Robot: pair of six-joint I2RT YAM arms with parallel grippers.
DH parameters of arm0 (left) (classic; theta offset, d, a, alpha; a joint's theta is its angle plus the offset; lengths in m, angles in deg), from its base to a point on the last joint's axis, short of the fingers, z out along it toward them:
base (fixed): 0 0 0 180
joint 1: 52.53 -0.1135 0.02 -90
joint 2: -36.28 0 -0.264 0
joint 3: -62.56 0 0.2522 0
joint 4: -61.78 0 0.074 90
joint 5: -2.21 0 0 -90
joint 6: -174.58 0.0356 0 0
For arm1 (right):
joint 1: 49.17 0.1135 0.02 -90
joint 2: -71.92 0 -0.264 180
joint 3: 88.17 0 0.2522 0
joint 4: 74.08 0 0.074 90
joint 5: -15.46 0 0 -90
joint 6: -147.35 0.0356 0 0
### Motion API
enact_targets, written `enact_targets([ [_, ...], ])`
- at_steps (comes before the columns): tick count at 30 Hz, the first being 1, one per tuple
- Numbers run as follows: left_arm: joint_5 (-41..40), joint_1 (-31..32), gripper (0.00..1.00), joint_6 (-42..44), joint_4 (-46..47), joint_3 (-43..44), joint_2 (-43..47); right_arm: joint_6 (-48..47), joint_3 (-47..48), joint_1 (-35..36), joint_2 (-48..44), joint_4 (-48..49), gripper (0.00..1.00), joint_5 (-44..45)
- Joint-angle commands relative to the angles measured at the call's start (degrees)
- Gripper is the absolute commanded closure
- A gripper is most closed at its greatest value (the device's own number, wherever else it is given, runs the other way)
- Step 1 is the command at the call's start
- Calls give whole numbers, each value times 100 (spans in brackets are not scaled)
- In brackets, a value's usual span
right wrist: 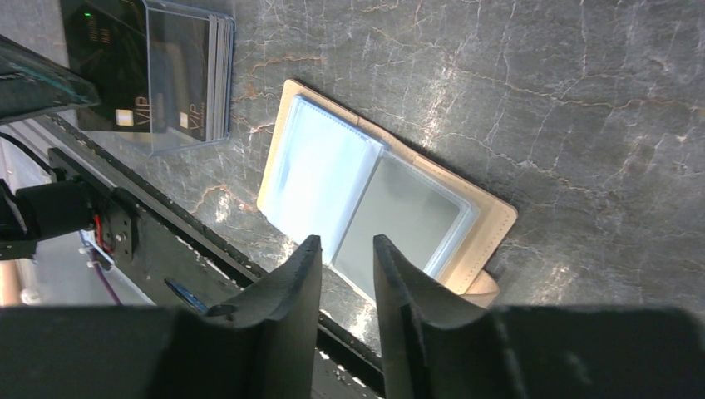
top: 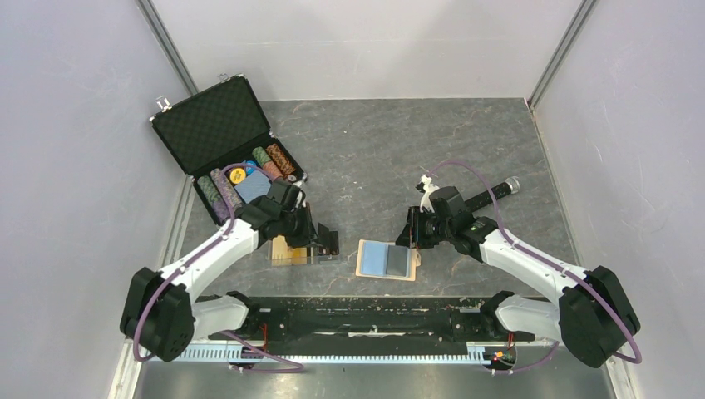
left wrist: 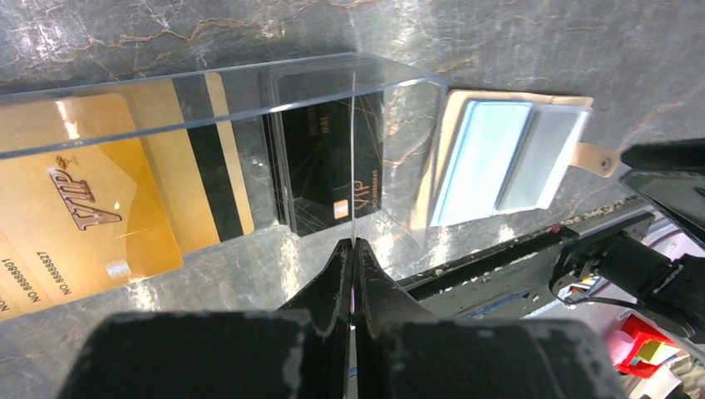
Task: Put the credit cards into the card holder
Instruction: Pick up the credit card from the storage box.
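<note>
The tan card holder (top: 387, 259) lies open on the table, its light blue pockets (right wrist: 374, 199) facing up; the left wrist view also takes in the card holder (left wrist: 499, 158). A black credit card (left wrist: 332, 158) lies inside the clear plastic box (top: 303, 249), and an orange-gold credit card (left wrist: 75, 199) sits beside it on the left. My left gripper (left wrist: 353, 243) is shut on another black credit card, seen edge-on. My right gripper (right wrist: 347, 241) hovers over the holder's far edge, toward the right, jaws a little apart with nothing between them.
The open black poker-chip case (top: 224, 133) with chips and a blue-backed deck stands at the back left, just behind my left arm. The black rail (top: 374, 312) of the arm bases runs along the near edge.
</note>
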Motion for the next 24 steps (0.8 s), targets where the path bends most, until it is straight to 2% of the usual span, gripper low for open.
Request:
enact_targets([
  [1, 40, -13, 98, -68, -74, 299, 554, 2, 26, 28, -110, 183, 64, 20],
  [7, 54, -18, 98, -197, -78, 376, 1206, -7, 43, 29, -148, 174, 47, 52],
  [12, 742, -19, 98, -534, 870, 45, 1706, -20, 44, 27, -193, 163, 37, 66],
  [17, 1618, -11, 98, -998, 2053, -391, 1727, -19, 44, 25, -231, 161, 32, 73],
  [24, 1825, -2, 98, -1414, 2654, -754, 1552, -18, 30, 25, -210, 147, 32, 45],
])
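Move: The left hand, holding a black credit card on edge in its fingertips, has the open card holder some 17 cm to its right, 5 cm nearer the base and about 8 cm below it. Beneath the hand, the remaining black cards in the storage box lie 3 cm to its right and 1 cm back, with the gold cards 7 cm to its left and 2 cm back. The right hand has the card holder about 4 cm to its left, 5 cm back and 9 cm lower. The left hand keeps its pinch on the black credit card and draws it straight up from over the storage box by about 10 cm, then near the top swings some 5 cm right, the wrist turning about 30 degrees all told so that the fingers and card tip up from pointing down to pointing more out to the right and a little forward. Meanwhile the right hand stays almost in place above the card holder, empty, and its fingers go on spreading from a narrow gap to about two-thirds open. ##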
